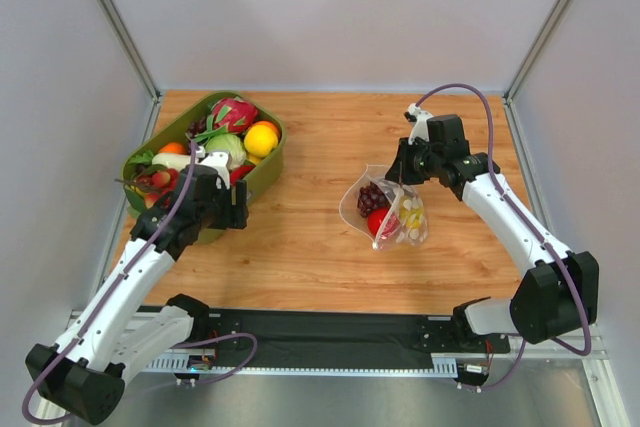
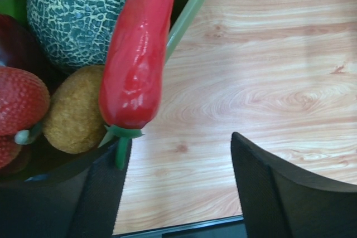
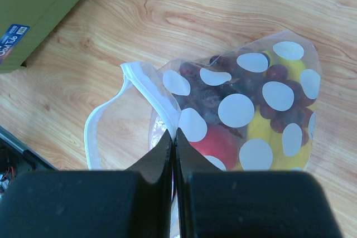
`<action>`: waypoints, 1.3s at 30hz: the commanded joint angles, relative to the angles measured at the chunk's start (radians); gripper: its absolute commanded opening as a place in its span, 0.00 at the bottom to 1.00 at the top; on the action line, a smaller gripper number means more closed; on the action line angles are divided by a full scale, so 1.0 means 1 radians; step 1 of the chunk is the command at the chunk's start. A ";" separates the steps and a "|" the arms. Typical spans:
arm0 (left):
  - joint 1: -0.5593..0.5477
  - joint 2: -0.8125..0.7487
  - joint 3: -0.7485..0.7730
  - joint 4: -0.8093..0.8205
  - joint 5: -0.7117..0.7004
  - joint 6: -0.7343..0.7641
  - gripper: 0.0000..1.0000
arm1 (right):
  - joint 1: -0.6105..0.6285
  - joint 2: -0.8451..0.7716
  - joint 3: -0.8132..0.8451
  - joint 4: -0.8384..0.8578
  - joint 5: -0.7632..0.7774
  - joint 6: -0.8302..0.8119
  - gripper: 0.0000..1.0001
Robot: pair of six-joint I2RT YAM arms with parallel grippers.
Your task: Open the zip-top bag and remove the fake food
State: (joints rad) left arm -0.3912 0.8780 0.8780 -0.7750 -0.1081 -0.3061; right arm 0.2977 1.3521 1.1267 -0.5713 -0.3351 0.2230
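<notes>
The polka-dot zip-top bag (image 1: 390, 212) lies right of the table's middle with its mouth open. My right gripper (image 1: 400, 169) is shut on the bag's white zip rim (image 3: 167, 107). Through the bag (image 3: 245, 110) I see fake food: dark purple grapes (image 3: 245, 85), a red round fruit (image 3: 217, 146) and yellow pieces (image 3: 262, 129). My left gripper (image 1: 237, 209) hangs open at the near corner of the olive-green bin (image 1: 265, 172). In the left wrist view a red chili (image 2: 136, 54) rests across the bin's rim, its green stem beside my left finger (image 2: 106, 193); nothing is between the jaws (image 2: 175, 154).
The bin holds a pink dragon fruit (image 1: 232, 112), an orange (image 1: 261, 137), a green netted melon (image 2: 78, 18), a brown kiwi-like fruit (image 2: 75, 110) and a strawberry (image 2: 19, 98). Grey walls close the table's back and sides.
</notes>
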 commanded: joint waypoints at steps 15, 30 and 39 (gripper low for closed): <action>0.012 -0.053 0.128 -0.007 -0.004 0.009 0.88 | -0.008 -0.018 0.021 0.021 -0.021 -0.010 0.00; 0.002 -0.030 0.255 0.074 0.059 0.105 0.99 | -0.009 -0.024 0.015 0.027 -0.028 -0.001 0.00; -0.230 0.163 0.338 0.233 0.084 0.110 0.99 | -0.008 -0.028 0.015 0.019 -0.025 0.001 0.00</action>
State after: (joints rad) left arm -0.5442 0.9913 1.1809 -0.6449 -0.0589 -0.2169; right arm 0.2974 1.3521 1.1267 -0.5709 -0.3538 0.2234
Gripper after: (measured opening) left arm 0.993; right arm 0.004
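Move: The red apple in the open bag lies about 30 cm to the left gripper's right, some 4 cm farther out and roughly 11 cm below. The grapes beside the apple are about 27 cm right and 8 cm ahead of that gripper. The red chili in the basket is about 6 cm ahead, 3 cm left and 6 cm below it. From the right gripper, the apple is about 4 cm back, level sideways and 11 cm down. Raise the left gripper about 12 cm, clear of the red chili and the basket rim, spreading the already open fingers fully. Near the top, swing it right about 7 cm and a little forward, out over the table on the bag's side, tipping the fingers up and turning clockwise some 15 degrees. Keep the right gripper still, shut on the bag's edge. ##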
